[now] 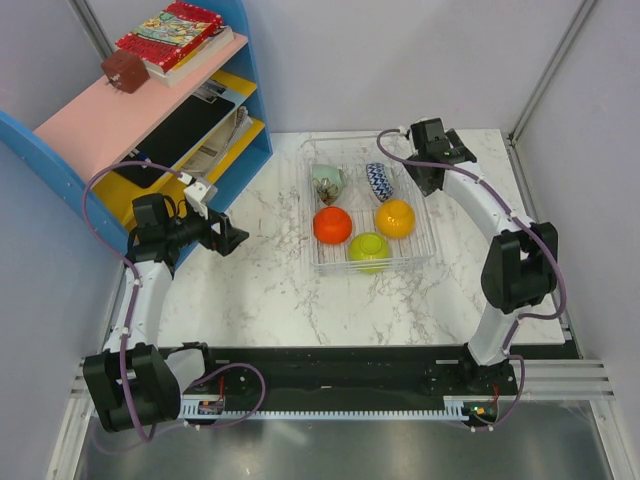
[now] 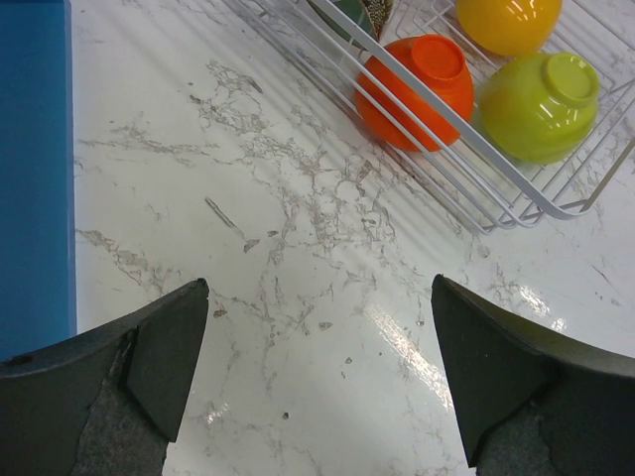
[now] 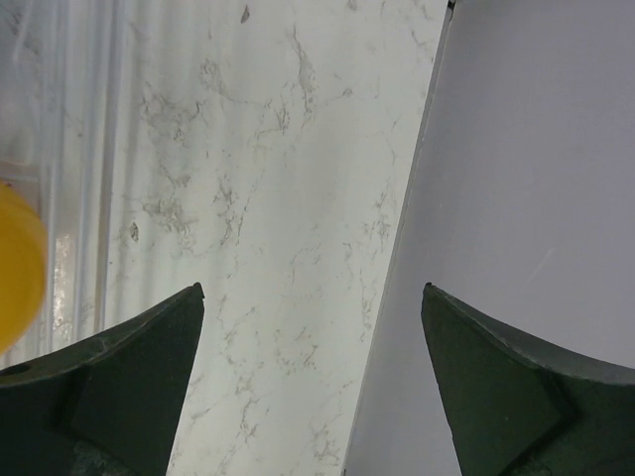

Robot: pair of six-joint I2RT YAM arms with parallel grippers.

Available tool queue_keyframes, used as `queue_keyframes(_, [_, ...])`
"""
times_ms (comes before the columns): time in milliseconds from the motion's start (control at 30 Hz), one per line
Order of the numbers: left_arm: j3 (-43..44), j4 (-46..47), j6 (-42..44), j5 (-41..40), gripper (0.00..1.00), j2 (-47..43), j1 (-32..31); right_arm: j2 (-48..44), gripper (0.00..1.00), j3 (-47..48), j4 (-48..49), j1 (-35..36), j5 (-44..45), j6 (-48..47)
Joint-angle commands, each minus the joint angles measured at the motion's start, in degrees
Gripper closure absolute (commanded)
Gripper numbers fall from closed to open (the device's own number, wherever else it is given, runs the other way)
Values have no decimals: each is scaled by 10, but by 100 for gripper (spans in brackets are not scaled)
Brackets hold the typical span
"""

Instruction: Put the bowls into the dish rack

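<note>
Five bowls sit in the clear dish rack at mid-table: pale green, blue-and-white, red-orange, orange-yellow and yellow-green. My left gripper hovers open over bare marble left of the rack. Its wrist view shows open jaws, the red-orange bowl, the yellow-green bowl and the rack rim. My right gripper stands open at the rack's back right corner. It holds nothing, and the orange-yellow bowl shows at the left edge.
A blue-and-pink shelf unit with books stands at the back left, and its blue side is close to my left gripper. The grey wall rises just beyond my right gripper.
</note>
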Motion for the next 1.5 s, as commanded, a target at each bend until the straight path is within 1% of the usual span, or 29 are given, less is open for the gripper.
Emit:
queue_keyframes(0, [-4, 19, -3, 20, 0, -13, 2, 32, 3, -17, 28, -20, 33, 28])
queue_keyframes(100, [-4, 18, -4, 22, 0, -13, 2, 55, 3, -17, 35, -33, 30, 37])
queue_keyframes(233, [-4, 18, -4, 22, 0, -13, 2, 79, 3, -18, 36, -34, 5, 52])
queue_keyframes(467, [-5, 18, -1, 23, 0, -12, 3, 77, 3, -13, 23, -32, -67, 66])
queue_keyframes(633, [-5, 17, -1, 23, 0, -13, 3, 79, 3, -14, 15, -22, -87, 69])
queue_keyframes(800, [-5, 19, 0, 21, 0, -14, 2, 84, 3, -9, -19, -5, -94, 69])
queue_keyframes(967, [-5, 18, -1, 22, 0, -13, 2, 78, 3, 9, -56, -2, -123, 79])
queue_keyframes(1300, [-5, 19, -1, 24, 0, -13, 2, 79, 3, 10, -46, 18, -100, 79])
queue_keyframes(1467, [-5, 17, -1, 24, 0, -13, 2, 92, 3, 16, -24, 29, -33, 82])
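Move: The dish rack's right side is what I go for: its middle is about 4 cm to the left of my right hand, some 3 cm back and 11 cm below. Inside it the orange bowl sits about 10 cm to my left and 8 cm back, and the blue-white bowl 13 cm left, 1 cm ahead, both around 12 cm down. From my left hand that rack side is roughly 45 cm to the right and 8 cm ahead. I drop my open right hand about 8 cm, swinging some 3 cm right on the way so it comes down outside the rack's right rim. Then I stay low and press left about 4 cm, the outside of my left-hand finger against the rack's side, pushing it along, while my fingers tip roughly 10 degrees further down. ##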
